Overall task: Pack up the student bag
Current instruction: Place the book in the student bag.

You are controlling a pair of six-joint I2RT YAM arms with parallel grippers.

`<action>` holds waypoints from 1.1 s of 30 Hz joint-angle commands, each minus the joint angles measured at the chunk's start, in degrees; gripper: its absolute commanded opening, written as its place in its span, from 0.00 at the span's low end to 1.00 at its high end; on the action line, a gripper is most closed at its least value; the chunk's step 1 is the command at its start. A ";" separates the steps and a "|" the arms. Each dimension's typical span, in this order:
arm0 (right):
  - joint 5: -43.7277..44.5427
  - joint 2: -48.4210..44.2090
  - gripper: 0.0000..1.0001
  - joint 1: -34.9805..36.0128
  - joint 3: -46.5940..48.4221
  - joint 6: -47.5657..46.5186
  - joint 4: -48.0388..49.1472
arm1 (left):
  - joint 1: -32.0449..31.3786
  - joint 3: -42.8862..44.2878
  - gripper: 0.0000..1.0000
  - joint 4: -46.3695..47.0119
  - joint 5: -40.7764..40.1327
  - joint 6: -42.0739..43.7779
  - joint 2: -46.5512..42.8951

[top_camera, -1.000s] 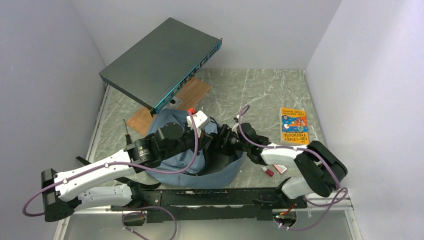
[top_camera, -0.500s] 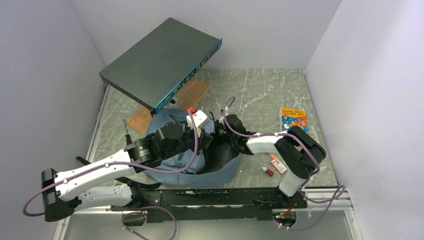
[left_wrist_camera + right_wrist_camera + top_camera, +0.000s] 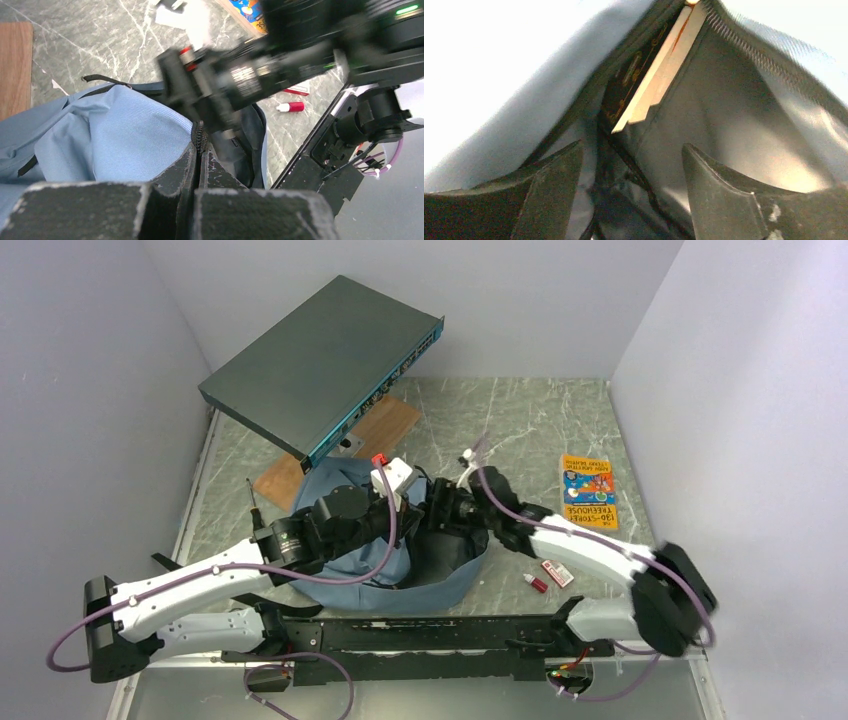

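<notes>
The student bag (image 3: 445, 580) is a soft blue-grey backpack lying just beyond the arm bases. My left gripper (image 3: 402, 502) is shut on the black zipper edge (image 3: 200, 137) of the bag (image 3: 125, 132) and holds the mouth up. My right gripper (image 3: 440, 515) reaches into that mouth from the right. In the right wrist view it (image 3: 631, 145) stands open inside the bag's dark lining (image 3: 734, 115), with nothing between its fingers. A dark book with pale page edges (image 3: 654, 70) stands on edge deeper inside.
A flat dark grey metal box (image 3: 320, 365) leans at the back left over a wooden board (image 3: 385, 425). A colourful book (image 3: 588, 490) lies at the right. A small red bottle (image 3: 537, 583) with a white cap and a red-white packet (image 3: 557, 573) lie by the bag. Side walls stand close.
The right arm's elbow folded in over the colourful book, then swung out to the far right; its gripper stayed at the bag's mouth. The left arm has not moved.
</notes>
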 commanded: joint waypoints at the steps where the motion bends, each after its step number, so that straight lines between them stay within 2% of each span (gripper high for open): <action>1: 8.64 -17.15 0.77 -0.32 -0.42 -9.72 -22.01 | -0.06 -0.05 0.00 2.38 -2.20 -1.88 1.23; 4: 12.62 -25.25 0.79 -0.80 1.54 -11.54 -32.11 | 0.51 -0.10 0.00 2.51 -0.84 -2.59 2.69; 11: 25.28 -33.34 0.85 -3.56 8.00 -14.20 -49.82 | 2.03 0.54 0.00 -1.00 2.00 -4.12 5.52; 14: 28.00 -35.49 0.87 -9.47 8.73 -15.44 -52.93 | 2.48 0.48 0.00 -2.07 3.26 -4.53 6.13; 16: 28.83 -36.14 0.91 -17.24 8.84 -16.54 -54.70 | 2.67 0.44 0.00 -2.32 4.99 -4.56 6.60; 21: 27.26 -32.88 0.97 -39.64 5.24 -19.25 -47.02 | 2.86 1.63 0.00 -3.44 10.25 -4.94 9.58; 25: 20.01 -25.38 0.95 -56.32 1.86 -16.12 -36.68 | 2.79 3.59 0.00 -5.85 16.97 -4.58 12.33; 29: 17.27 -19.34 0.93 -67.76 -1.42 -15.60 -27.51 | 2.71 3.34 0.00 -6.57 20.68 -4.46 12.70; 33: 20.13 -14.50 0.94 -72.84 -1.84 -17.28 -23.16 | 2.69 2.59 0.00 -6.65 22.81 -4.26 12.21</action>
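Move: The last book left lies on the table about 42 cm to the right hand's right, 10 cm ahead and 11 cm below; the bag holding the others is centred about 11 cm left and 5 cm back. The eraser box stands some 33 cm right and 12 cm back, the red bottle 27 cm right and 15 cm back. From the left hand, the bag's middle is 4 cm left, 2 cm back and 18 cm below; the book is about 49 cm right, 13 cm ahead. Towards the book on the table, the right hand, already empty, rises some 6 cm out of the bag's mouth, sweeps about 43 cm to the right, then sinks, turning clockwise about 75 degrees and opening its fingers wide. The left hand keeps its pinch on the bag's zipped edge and takes it down about 8 cm, drifting right and, late on, back. ##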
